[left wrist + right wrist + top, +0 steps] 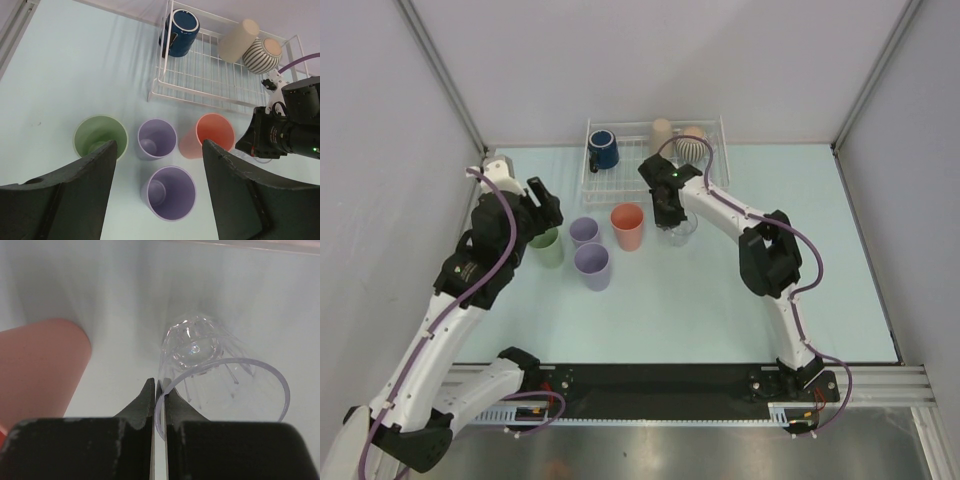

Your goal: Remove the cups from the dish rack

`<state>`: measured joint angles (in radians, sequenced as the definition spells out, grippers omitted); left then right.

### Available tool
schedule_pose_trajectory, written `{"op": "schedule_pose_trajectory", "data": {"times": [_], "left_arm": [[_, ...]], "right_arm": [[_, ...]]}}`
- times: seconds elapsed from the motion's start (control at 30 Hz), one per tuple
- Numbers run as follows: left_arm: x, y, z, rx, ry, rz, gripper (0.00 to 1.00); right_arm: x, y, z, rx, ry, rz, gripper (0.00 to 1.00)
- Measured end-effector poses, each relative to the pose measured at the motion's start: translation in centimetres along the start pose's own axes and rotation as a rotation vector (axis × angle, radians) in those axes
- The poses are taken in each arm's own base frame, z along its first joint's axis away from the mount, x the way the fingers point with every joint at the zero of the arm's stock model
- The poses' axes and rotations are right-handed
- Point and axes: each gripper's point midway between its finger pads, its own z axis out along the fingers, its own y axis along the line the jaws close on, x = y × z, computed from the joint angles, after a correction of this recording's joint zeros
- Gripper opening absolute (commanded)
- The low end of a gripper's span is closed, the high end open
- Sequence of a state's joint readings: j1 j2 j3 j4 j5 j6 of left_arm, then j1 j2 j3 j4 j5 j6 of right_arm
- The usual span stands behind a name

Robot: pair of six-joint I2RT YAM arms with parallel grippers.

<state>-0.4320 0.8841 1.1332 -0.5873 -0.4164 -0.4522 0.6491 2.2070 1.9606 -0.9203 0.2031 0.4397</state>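
Note:
The white wire dish rack [620,185] [210,80] at the back holds a navy mug [603,149] [179,32], a tan cup [661,133] [240,33] and a ribbed beige mug [692,143] [263,54]. In front of it, a pale green cup [548,247], two lavender cups [584,232] [592,266] and a salmon-pink cup [628,226] stand upright on the table. My right gripper [159,390] is shut on the rim of an upright clear cup [210,370] [677,230], just right of the salmon one. Open and empty, my left gripper [159,142] hovers high up near the green cup.
Pale blue tabletop [720,300] with grey walls on three sides. The right arm [770,250] reaches from the near right toward the rack's front edge. The left arm [480,250] stands at the left, beside the green cup.

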Motion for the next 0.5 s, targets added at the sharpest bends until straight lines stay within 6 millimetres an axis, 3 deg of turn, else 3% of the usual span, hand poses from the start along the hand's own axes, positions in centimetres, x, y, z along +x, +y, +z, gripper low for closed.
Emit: {"op": "schedule_pose_trajectory", "data": {"times": [0.17, 0.37, 0.5], "left_arm": [[0.4, -0.1, 0.4, -0.005, 0.014, 0.006, 0.75], [0.8, -0.2, 0.9, -0.010, 0.031, 0.014, 0.75], [1.0, -0.2, 1.0, -0.008, 0.037, 0.016, 0.76]], "right_arm": [[0.1, 0.1, -0.1, 0.003, 0.001, -0.004, 0.24], [0.2, 0.0, -0.3, 0.022, -0.003, -0.014, 0.30], [-0.7, 0.2, -1.2, 0.024, -0.031, -0.012, 0.45]]}}
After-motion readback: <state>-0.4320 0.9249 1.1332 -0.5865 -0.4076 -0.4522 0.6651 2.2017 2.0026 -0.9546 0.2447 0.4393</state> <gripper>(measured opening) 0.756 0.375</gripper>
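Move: Your right fingers already pinch the left wall of the clear glass near its rim; the glass's middle is about 3 cm right of the hand, level fore and aft, and some 4 cm lower. The orange cup stands about 9 cm to the hand's left, level with it, the large purple cup roughly 17 cm left and 9 cm back, and the dish rack's middle some 14 cm ahead and 3 cm left. From the left hand the glass is about 29 cm right, 11 cm ahead and 28 cm below. Hold the right gripper in place at the glass's rim and open the fingers to about a third of their range, one inside the glass and one outside, so they let go of its wall. Then, still opening them, start straight up, about 1.5 cm, with next to no turn of the wrist. ##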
